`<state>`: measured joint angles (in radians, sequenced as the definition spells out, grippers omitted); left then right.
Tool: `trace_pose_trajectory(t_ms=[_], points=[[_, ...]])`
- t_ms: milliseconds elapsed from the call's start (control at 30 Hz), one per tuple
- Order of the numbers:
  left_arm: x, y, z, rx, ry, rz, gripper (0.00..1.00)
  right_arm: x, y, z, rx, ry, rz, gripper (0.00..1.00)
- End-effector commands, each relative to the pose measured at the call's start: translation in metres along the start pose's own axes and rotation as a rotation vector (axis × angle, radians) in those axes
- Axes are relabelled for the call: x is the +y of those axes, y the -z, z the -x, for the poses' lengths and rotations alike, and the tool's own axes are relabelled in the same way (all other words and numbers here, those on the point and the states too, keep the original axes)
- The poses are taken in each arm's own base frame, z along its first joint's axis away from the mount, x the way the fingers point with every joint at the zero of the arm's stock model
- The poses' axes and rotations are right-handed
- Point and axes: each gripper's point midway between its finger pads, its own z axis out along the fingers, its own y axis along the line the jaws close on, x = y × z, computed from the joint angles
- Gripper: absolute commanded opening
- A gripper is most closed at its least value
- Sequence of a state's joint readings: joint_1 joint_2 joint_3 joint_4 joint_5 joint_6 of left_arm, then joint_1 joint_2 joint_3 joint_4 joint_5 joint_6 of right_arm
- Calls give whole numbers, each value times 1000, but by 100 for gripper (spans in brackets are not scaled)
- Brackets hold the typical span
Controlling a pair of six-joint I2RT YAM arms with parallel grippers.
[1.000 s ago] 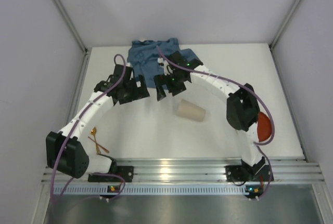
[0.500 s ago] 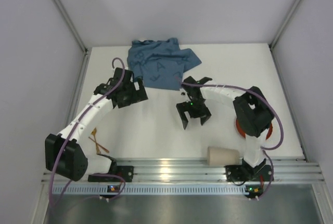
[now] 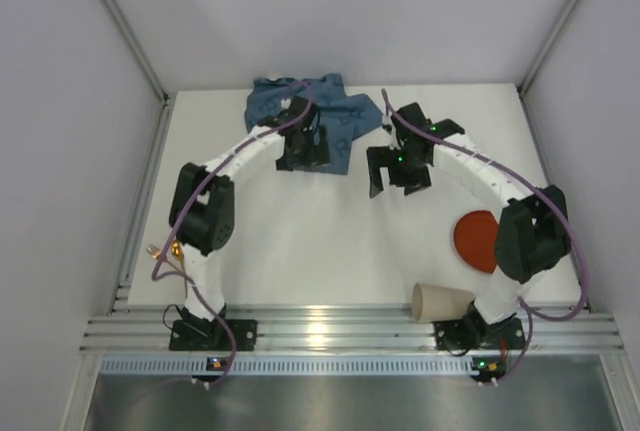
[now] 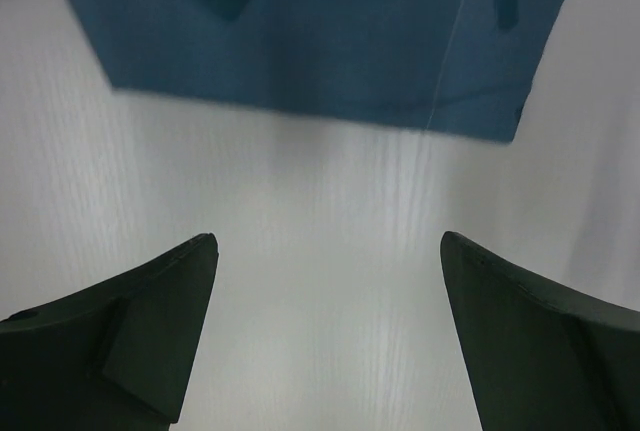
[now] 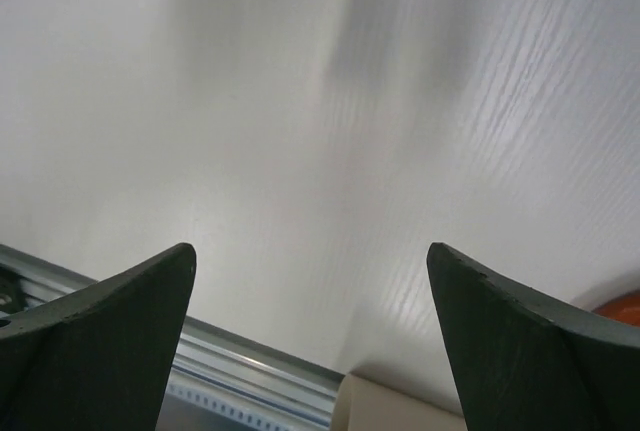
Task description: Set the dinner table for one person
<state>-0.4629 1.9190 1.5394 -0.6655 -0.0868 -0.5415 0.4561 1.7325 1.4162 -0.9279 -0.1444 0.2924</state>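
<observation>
The white dinner table (image 3: 300, 241) carries a crumpled blue cloth mat (image 3: 280, 109) at the far middle. My left gripper (image 3: 304, 158) hovers open at the mat's near edge. The left wrist view shows the mat (image 4: 300, 41) just ahead of the spread fingers (image 4: 170, 301), with bare table (image 4: 320, 281) between them. My right gripper (image 3: 396, 183) is open to the right of the mat and holds nothing. A red plate (image 3: 478, 239) lies at the right. A tan paper cup (image 3: 440, 301) lies on its side by the front rail.
Gold cutlery (image 3: 170, 256) lies at the left edge beside the left arm. The right wrist view looks toward the front rail (image 5: 250, 361), with the cup (image 5: 400, 406) and a sliver of the plate (image 5: 620, 306) at its lower edge. Grey walls enclose three sides.
The left gripper moved a short way right and lower at the mat's near edge. The right gripper moved from mid-table toward the far right, uncovering the plate. The cup stays by the front rail.
</observation>
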Motion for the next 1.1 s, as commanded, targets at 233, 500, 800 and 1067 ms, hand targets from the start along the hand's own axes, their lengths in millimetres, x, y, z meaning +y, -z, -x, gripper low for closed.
trace_pose_trajectory(t_ms=[233,500,800,1067], points=[[-94,-85,72,-138,-187,-49,98,0,68,-34,-167,-87,50,100],[-99,-123,50,-118,-238,-35,98,-32,70,-88,-146,-190,-41,100],[-57,-132,-4,-14,-322,159,13,-46,77,-90,-163,-179,-100,100],[-102,-64,53,-122,-311,42,0,-32,59,-76,-147,-130,-21,100]])
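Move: The blue cloth's near right edge lies about 10 cm ahead of the left hand, 9 cm to its right and 7 cm below; the cloth's middle is roughly 19 cm ahead, straight out. From the right hand that edge is some 19 cm ahead, 11 cm left and 8 cm below. The orange plate lies about 6 cm back and 23 cm right of the right hand, 9 cm below. Left reaches some 13 cm forward-right, sinks and pinches the blue cloth's right edge; open right withdraws back and right. ##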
